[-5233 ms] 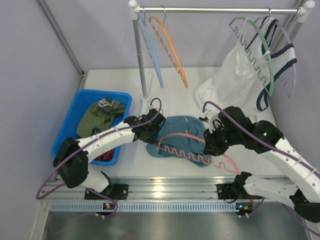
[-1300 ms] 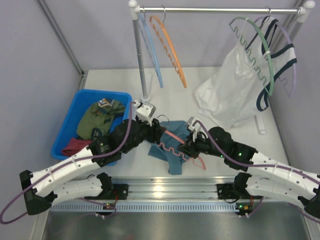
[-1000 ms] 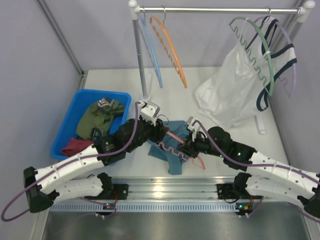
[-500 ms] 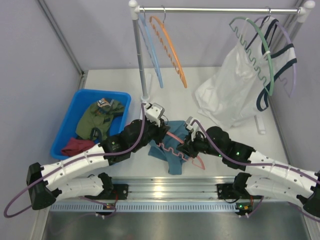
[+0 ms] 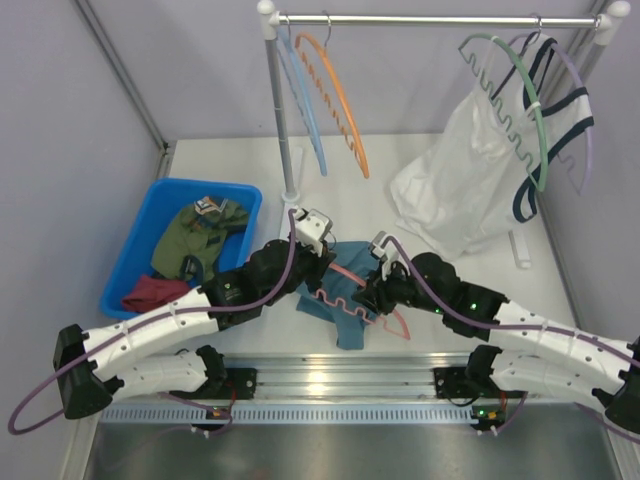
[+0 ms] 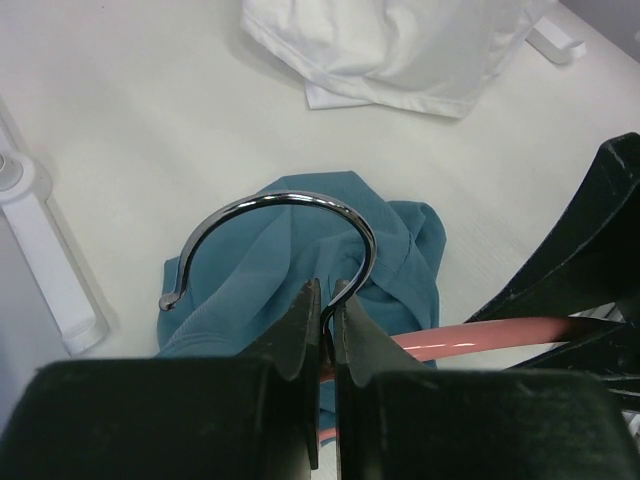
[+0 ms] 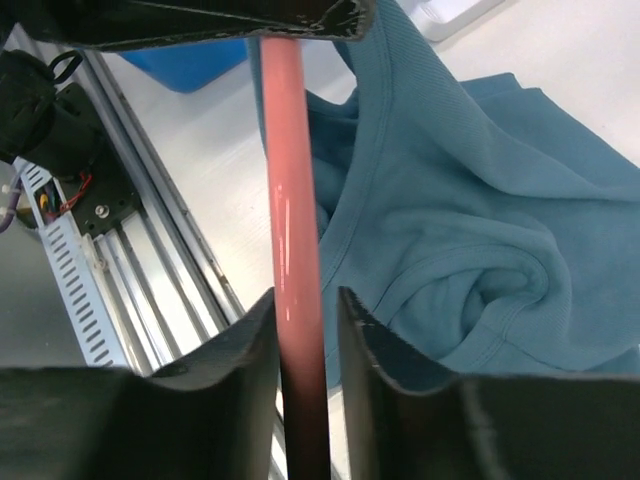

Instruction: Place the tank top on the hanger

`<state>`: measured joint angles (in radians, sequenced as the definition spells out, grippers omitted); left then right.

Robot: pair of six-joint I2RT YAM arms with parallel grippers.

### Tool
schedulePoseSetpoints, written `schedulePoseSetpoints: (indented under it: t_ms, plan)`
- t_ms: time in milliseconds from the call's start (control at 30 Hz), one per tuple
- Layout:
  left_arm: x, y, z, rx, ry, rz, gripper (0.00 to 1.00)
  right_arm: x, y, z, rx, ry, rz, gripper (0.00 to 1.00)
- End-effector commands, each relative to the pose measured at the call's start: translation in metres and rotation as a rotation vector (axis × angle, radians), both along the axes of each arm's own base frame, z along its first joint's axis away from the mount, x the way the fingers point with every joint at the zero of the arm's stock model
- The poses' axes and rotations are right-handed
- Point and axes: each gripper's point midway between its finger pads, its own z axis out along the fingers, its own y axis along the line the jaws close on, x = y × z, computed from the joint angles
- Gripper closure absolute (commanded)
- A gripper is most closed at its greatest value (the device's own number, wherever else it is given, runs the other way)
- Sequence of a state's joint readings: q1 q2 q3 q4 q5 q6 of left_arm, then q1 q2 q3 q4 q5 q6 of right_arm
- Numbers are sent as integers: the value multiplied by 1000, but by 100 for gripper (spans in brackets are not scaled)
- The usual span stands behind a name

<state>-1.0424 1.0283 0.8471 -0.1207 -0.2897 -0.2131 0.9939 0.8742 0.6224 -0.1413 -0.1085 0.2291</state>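
The teal-blue tank top [image 5: 348, 283] lies crumpled on the table between my two arms, with the salmon-pink hanger [image 5: 352, 304] threaded through it. My left gripper [image 5: 318, 262] is shut on the stem of the hanger's metal hook [image 6: 290, 197], the fingers [image 6: 303, 320] pinching the wire just above the tank top [image 6: 255, 270]. My right gripper [image 5: 368, 294] straddles the hanger's pink bar [image 7: 293, 200]. In the right wrist view the gripper [image 7: 306, 296] stands slightly open, the bar against one finger with a gap to the other. Tank top fabric [image 7: 480, 200] lies bunched beside it.
A blue bin [image 5: 131, 262] with an olive garment [image 5: 200, 232] sits at the left. The rack's pole [image 5: 280, 110] stands behind, carrying an orange hanger [image 5: 340, 100] and a green hanger [image 5: 532, 105] with a white top [image 5: 465, 175]. The metal rail [image 5: 330, 375] runs along the near edge.
My left gripper has moved right to the hook and shut on its stem. The right jaws have eased off the pink bar. The tank top has shifted, its right side drawn in to the left.
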Motion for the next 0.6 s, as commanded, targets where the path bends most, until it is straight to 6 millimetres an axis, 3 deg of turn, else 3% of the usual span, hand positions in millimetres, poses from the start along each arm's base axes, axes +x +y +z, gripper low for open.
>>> schedulePoseSetpoints:
  t_ms: [0,67,267,400,567]
  plan:
    - [3,-3,27,-71,-52,12,100,14,8,31,68,-58,-58,68]
    - [3,-3,29,-69,-59,10,100,18,4,29,50,-57,-89,61]
    - [9,-4,29,-48,-76,32,100,33,-7,33,17,-58,-202,52]
    - [15,-4,29,-27,-87,56,100,46,-25,51,9,-79,-327,40]
    - [26,-1,35,-27,-110,121,100,46,-52,75,13,-106,-410,36]
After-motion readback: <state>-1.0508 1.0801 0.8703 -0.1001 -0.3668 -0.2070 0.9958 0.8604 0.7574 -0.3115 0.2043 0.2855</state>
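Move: The tank top lies spread under both hands: its middle is about 4 cm left of the right hand, 2 cm ahead and 12 cm below it. The pink hanger's neck, in the left fingers, lies roughly 10 cm left of the right hand, 8 cm ahead and 3 cm higher. From the left hand, the tank top's middle is about 6 cm back, 6 cm right and 15 cm down. The pink hanger's bar comes free of the right fingers as they, already loosening, spread well open; the right hand goes forward, then also to its right and up, about 6 cm in all, turning nearly 20 degrees clockwise, away from the hanger's neck. The left hand keeps the neck pinched, easing about 1 cm forward at the end. ##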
